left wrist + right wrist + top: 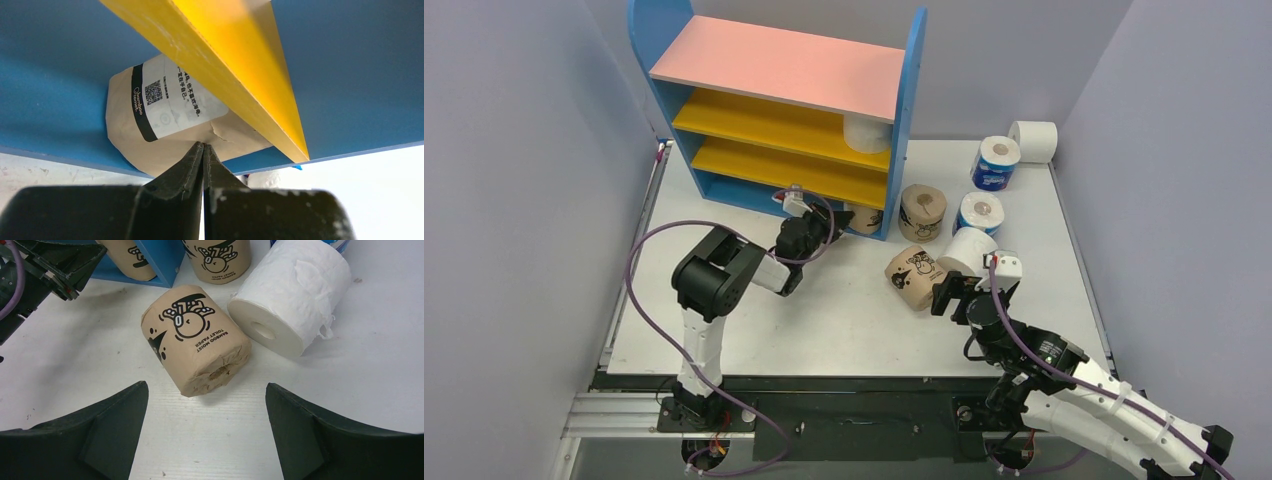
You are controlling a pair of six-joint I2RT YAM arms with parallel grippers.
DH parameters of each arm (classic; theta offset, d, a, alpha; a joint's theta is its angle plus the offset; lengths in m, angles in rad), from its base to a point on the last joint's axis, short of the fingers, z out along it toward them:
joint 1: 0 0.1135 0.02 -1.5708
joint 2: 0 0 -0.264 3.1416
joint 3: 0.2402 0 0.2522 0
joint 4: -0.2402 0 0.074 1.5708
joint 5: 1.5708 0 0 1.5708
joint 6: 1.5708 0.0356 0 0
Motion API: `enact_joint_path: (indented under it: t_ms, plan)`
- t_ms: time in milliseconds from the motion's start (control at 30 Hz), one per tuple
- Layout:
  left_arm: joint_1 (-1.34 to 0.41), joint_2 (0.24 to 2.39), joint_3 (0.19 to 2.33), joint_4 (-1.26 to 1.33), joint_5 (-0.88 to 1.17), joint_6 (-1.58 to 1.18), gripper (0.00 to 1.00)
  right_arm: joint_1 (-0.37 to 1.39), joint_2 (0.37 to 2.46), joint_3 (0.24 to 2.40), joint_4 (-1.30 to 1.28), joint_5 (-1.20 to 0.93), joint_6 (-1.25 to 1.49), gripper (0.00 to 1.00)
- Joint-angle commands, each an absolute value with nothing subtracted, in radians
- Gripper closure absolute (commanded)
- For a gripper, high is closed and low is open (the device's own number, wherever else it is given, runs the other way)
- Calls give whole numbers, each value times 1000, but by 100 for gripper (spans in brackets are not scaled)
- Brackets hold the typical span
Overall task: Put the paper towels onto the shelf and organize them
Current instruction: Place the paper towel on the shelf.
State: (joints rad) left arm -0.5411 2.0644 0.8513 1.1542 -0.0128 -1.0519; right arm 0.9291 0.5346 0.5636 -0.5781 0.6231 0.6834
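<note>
The shelf (774, 65) stands at the back left, with a white roll (867, 132) on its upper yellow board. A tan printed roll (864, 217) sits on its blue base. My left gripper (832, 222) is shut, and its joined tips (203, 145) rest against that tan roll (160, 115) under the yellow board (235, 60); nothing is between the fingers. My right gripper (944, 295) stands open just short of a tan roll lying on its side (195, 340), with a white roll (290, 295) to the right of it.
An upright tan roll (922, 212) stands beside the shelf's right panel. Two blue-wrapped rolls (980, 212) (995, 163) and a white roll (1034, 140) sit toward the back right. The left arm's body (40, 270) is close on the left in the right wrist view.
</note>
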Motion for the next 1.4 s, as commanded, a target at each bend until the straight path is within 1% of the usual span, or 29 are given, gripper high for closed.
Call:
enact_joint_path:
  t_ms: [0,667,867,1033,1100,1167,1200,1300,1333,1367]
  plan:
    - [-543,2090,911,1154,0,-1051,100,926,547,594,-569,652,666,17]
    - [-544,2140,1000,1105,22,-1030,100,927,544,592,-575,658,681,18]
    - [-543,2109,965,1118,18,-1034,100,926,549,596,-581,660,686,18]
    - [-542,1970,834,1109,-24,-1016,100,927,554,611,-593,666,688,17]
    - [-538,1890,777,1050,-54,-1020,98,927,560,612,-586,663,688,17]
    - [-540,1793,725,972,-83,-1023,93,927,576,613,-579,658,693,17]
    - [-554,1758,709,917,-92,-1010,88,927,588,613,-572,655,695,17]
    - [-596,1559,646,772,-164,-947,82,927,604,611,-545,655,711,15]
    - [-621,1524,632,689,-186,-905,76,926,611,606,-529,658,717,15]
    - [-634,1447,629,641,-226,-881,67,926,614,604,-522,659,728,13]
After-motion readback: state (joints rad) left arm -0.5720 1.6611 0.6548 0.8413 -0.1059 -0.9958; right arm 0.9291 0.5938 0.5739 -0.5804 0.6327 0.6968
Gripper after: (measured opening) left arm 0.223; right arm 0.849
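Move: The brown paper towel on the bottom shelf has its middle about 5 cm ahead of the left hand's shut fingers and 3 cm to the right, about level in height. The shelf's right panel is roughly 8 cm right and 4 cm ahead. A standing brown roll is 15 cm right and 3 cm ahead; a lying brown roll is 13 cm right and 10 cm back. From the right hand the towel lies some 27 cm ahead, 14 cm left and 7 cm lower. Left hand's shut fingers push the towel about 2 cm forward-right, then retreat some 9 cm back-left, rising and opening slightly. ##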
